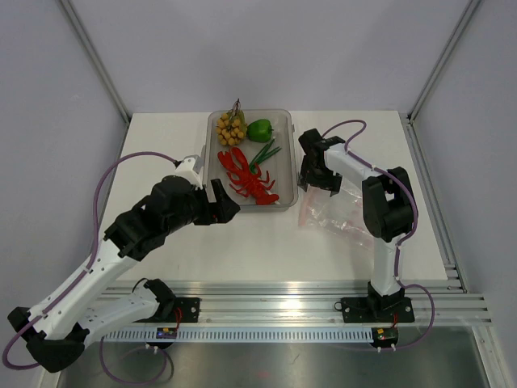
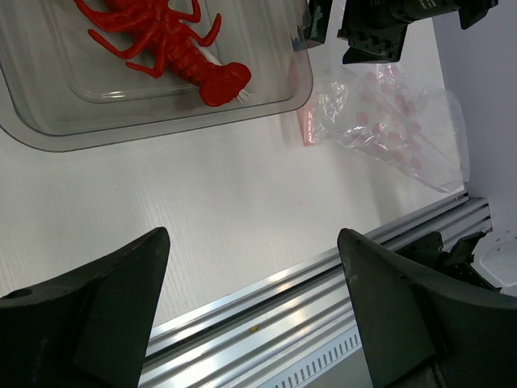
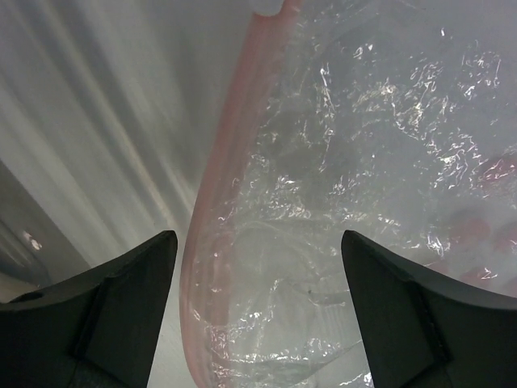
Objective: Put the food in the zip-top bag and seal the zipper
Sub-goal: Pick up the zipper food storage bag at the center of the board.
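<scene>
The food lies in a clear grey tray (image 1: 281, 129): a red lobster (image 1: 249, 178), a green bell pepper (image 1: 259, 129), a cluster of yellow-tan balls (image 1: 231, 128) and thin green stalks (image 1: 265, 153). The zip-top bag (image 1: 339, 212) lies crumpled and empty on the table, right of the tray. My left gripper (image 1: 222, 202) hovers open by the tray's near left corner; its wrist view shows the lobster (image 2: 174, 44) and the bag (image 2: 388, 121). My right gripper (image 1: 315, 179) hangs open over the bag's left edge. Below its spread fingers lie the pink zipper (image 3: 218, 162) and the crinkled plastic of the bag (image 3: 363, 162), ungripped.
The tray stands at the table's far middle. An aluminium rail (image 1: 291, 291) runs along the near edge, also seen as the rail (image 2: 323, 283) under my left gripper. Grey walls and frame posts close in the back and sides.
</scene>
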### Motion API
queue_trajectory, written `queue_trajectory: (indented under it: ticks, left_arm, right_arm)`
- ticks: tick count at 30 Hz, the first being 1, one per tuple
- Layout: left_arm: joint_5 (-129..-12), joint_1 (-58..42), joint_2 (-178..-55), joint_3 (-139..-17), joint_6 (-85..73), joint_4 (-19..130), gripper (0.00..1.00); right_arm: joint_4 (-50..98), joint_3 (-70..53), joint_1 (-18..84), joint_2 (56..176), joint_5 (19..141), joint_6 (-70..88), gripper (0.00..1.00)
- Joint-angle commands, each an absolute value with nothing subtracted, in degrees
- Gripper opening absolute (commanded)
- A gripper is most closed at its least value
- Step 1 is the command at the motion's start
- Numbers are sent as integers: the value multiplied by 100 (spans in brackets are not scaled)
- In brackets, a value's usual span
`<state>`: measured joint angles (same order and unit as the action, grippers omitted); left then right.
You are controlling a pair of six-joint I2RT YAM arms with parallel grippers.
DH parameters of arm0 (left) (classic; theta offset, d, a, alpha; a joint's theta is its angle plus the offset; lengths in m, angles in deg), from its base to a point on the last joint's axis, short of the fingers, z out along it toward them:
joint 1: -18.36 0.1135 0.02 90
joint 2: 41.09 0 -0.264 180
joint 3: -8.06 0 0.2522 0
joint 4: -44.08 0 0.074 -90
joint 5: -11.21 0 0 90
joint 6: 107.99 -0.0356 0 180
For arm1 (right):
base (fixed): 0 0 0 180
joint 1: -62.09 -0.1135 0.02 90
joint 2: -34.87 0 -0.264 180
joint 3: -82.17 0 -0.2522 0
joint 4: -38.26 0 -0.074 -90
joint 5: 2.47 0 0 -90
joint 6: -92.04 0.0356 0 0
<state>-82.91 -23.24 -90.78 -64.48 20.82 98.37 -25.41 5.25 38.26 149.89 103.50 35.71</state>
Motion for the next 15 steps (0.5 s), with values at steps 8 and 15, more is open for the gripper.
queue_trajectory:
  ticks: [8, 15]
  left_arm:
    - [-8345, -2303, -8995, -6564, 1884, 9774, 89]
    - [-8222, -2303, -9118, -6555, 1857, 9651, 89]
  right_arm:
    - [-2612, 409, 3915, 14878, 10705, 3693, 54]
    - [-2612, 189, 3915, 14343, 10766, 3623, 1]
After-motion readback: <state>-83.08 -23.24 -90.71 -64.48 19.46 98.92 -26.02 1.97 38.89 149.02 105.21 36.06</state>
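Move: Just under the open right fingers lies the bag's pink zipper edge, about 1 cm left of their midpoint, 1 cm back and 2 cm below; the bag's middle is some 6 cm back and 8 cm right. The clear box's middle lies about 17 cm left and 9 cm forward, the lobster inside it 17 cm left and 3 cm forward. From the left hand the bag is roughly 12 cm ahead, 31 cm right and 22 cm below. Closing from wide open to almost shut, the right fingers pinch the pink zipper edge of the bag between their tips, low over the board. Meanwhile the right hand sinks about 1 cm and eases some 2 cm to the right and back, away from the box, its fingers still pointing steeply down. ##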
